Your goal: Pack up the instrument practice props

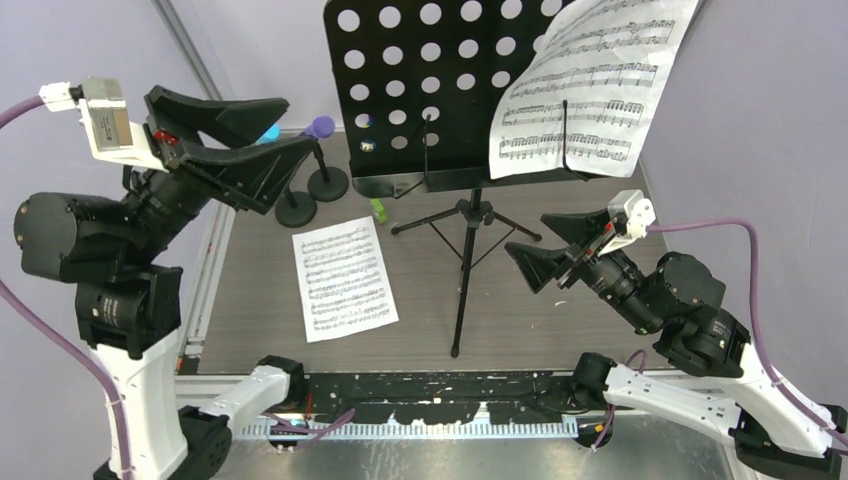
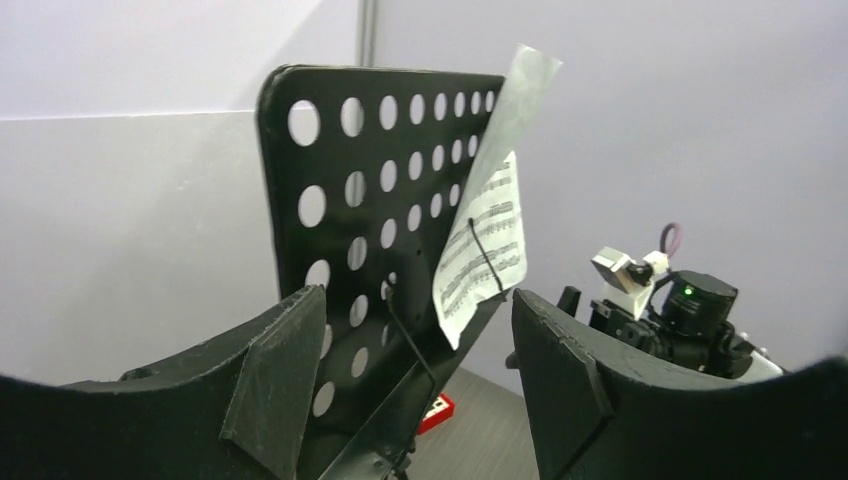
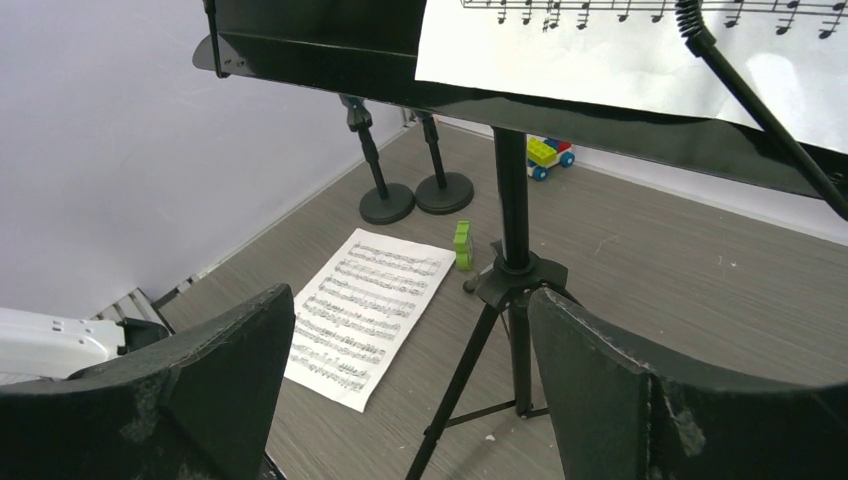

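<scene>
The black perforated music rack (image 1: 430, 90) stands on tripod legs (image 1: 465, 260) at the table's middle back. One white sheet-music page (image 1: 590, 80) leans on its right side under a wire clip; another page (image 1: 343, 278) lies flat on the table. A purple microphone (image 1: 320, 127) and a mostly hidden cyan one (image 1: 268, 133) sit in two round-based holders (image 1: 296, 210) at back left. My left gripper (image 1: 298, 125) hangs open and empty, raised left of the rack (image 2: 340, 160). My right gripper (image 1: 527, 234) is open and empty, low and right of the tripod pole (image 3: 512, 190).
A green brick (image 3: 462, 245) lies beside the tripod hub, and coloured toy bricks (image 3: 548, 155) sit behind the rack. A small red block (image 2: 435, 412) lies on the table beyond the rack's ledge. Walls close in at the back and both sides.
</scene>
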Controlling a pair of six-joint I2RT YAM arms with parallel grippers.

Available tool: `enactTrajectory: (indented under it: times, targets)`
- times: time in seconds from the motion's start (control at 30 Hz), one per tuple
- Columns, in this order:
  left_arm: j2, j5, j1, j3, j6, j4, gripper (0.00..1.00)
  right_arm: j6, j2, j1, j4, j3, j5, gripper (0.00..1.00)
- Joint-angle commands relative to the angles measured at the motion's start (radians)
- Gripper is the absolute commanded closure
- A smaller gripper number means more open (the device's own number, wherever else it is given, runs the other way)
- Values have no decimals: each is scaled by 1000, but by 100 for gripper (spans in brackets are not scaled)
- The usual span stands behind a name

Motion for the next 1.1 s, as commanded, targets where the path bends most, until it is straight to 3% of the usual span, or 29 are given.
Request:
enactTrajectory:
  times: [0.0,0.17,0.37,0.63,1.07]
  targets:
    - [33,-67,-134,62,97,-28,30,4,-3,3,8,1,24,9]
    - [64,-222,-342,91,279,-141,30,8,6,4,-5,1,30,9]
    - [88,-313,-498,98,351,-152,31,6,19,4,-6,5,42,8]
    - [191,-616,-901,161,651,-222,29,13,21,3,-36,20,50,8]
    - [326,-668,-928,142,633,-94,28,-8,-27,3,-96,23,118,8]
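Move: The sheet still on the stand has its middle about 15 cm ahead of the left hand, 33 cm to its right and 8 cm below. The wire clip across that sheet stands some 13 cm ahead, 31 cm right, 14 cm down; the other clip about 11 cm ahead, 12 cm right, 15 cm down. From the right hand, the sheet is roughly 13 cm ahead, 6 cm right and 15 cm up. With nothing touched that can be seen, the empty left hand heads for the sheet left on the stand, sweeping about 15 cm to the right past the near side of the bare half. It sinks some 5 cm, mostly late, draws back slightly before easing forward again, and rolls its left side up, fingers staying open. ##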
